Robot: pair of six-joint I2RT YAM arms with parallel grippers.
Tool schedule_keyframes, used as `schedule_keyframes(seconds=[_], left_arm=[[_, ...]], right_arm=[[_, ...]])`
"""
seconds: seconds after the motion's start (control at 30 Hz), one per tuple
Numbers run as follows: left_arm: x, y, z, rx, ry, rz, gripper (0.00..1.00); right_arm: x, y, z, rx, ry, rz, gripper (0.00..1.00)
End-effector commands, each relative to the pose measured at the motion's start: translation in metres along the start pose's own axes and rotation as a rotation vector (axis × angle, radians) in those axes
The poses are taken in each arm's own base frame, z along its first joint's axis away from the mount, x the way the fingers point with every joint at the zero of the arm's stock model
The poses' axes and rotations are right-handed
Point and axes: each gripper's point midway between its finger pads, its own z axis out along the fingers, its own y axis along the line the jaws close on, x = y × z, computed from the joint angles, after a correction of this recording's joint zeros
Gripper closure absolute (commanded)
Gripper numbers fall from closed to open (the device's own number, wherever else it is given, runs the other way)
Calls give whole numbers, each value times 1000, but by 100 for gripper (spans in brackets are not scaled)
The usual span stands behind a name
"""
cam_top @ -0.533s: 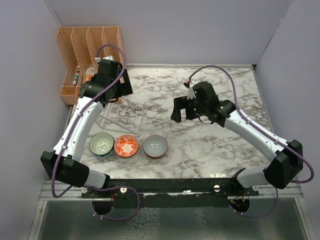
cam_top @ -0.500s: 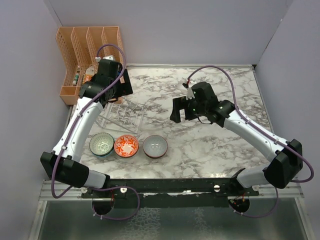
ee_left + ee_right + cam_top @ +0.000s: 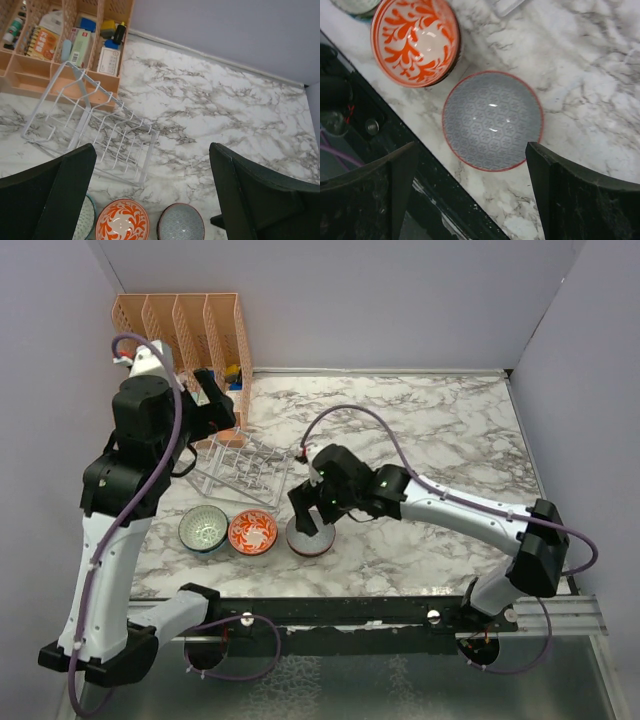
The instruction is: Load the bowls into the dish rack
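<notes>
Three bowls stand in a row near the table's front edge: teal-green bowl (image 3: pixel 203 529), orange-red bowl (image 3: pixel 252 532) and grey-blue bowl (image 3: pixel 306 544). The clear dish rack (image 3: pixel 240 468) lies just behind them with nothing in it. My right gripper (image 3: pixel 312 508) hangs open directly over the grey-blue bowl (image 3: pixel 492 120), which shows between its fingers from above; whether they touch it I cannot tell. The orange-red bowl (image 3: pixel 415 40) sits beside it. My left gripper (image 3: pixel 208 405) is open and raised high in front of the dish rack (image 3: pixel 95 130), holding nothing.
An orange slotted file organizer (image 3: pixel 180 325) with small items in it stands at the back left corner, touching the rack's far side. The black front rail (image 3: pixel 350 100) runs right beside the bowls. Grey walls close the table on three sides.
My right gripper has swung from mid-table to the near left, over the grey-blue bowl. The left arm has lifted up and back from the rack.
</notes>
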Motion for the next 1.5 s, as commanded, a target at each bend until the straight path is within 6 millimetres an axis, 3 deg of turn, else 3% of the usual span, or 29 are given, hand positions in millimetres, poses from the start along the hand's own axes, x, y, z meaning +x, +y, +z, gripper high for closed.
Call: schedule_keyframes(seconds=[0.0, 0.1, 0.23, 0.53, 0.63, 1.0, 1.17, 1.3, 1.47], left_arm=[[-24, 24, -45, -93, -101, -17, 1], [-28, 33, -63, -120, -124, -8, 1], [-25, 41, -77, -138, -123, -2, 1], [-29, 45, -99, -128, -164, -23, 1], [-31, 46, -105, -127, -176, -30, 1], [-28, 47, -104, -132, -171, -35, 1], [-27, 48, -100, -138, -172, -35, 1], [-26, 48, -99, -141, -168, -35, 1], [-26, 50, -100, -148, -168, -34, 1]], right_arm=[[23, 36, 16, -3, 79, -106, 14], [33, 52, 27, -21, 117, -133, 22], [44, 64, 43, -14, 176, -167, 25], [55, 49, 67, 82, 232, -161, 51], [56, 50, 72, 79, 246, -174, 53], [69, 46, 85, 80, 278, -190, 53], [77, 46, 92, 70, 316, -203, 60], [75, 43, 91, 91, 307, -199, 79], [65, 48, 82, 80, 304, -211, 84]])
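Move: The grey bowl stands below the open right hand: its middle is about 12 cm down, some 2 cm back and 1 cm to the left. The orange bowl is about 14 cm to the hand's left and 2 cm back. The dish rack lies roughly 13 cm ahead and 17 cm left. From the raised left hand, the grey bowl is about 12 cm back, 18 cm right and 35 cm down. Down about 10 cm, slanting back and left by some 5 cm each at first and then dropping nearly straight, the right hand comes onto the grey bowl's near-left rim. It tips about 20 degrees to point more steeply down, fingers closing to pinch the rim, one inside and one outside. The empty left hand draws back and left, rising a little, and stays wide open. ##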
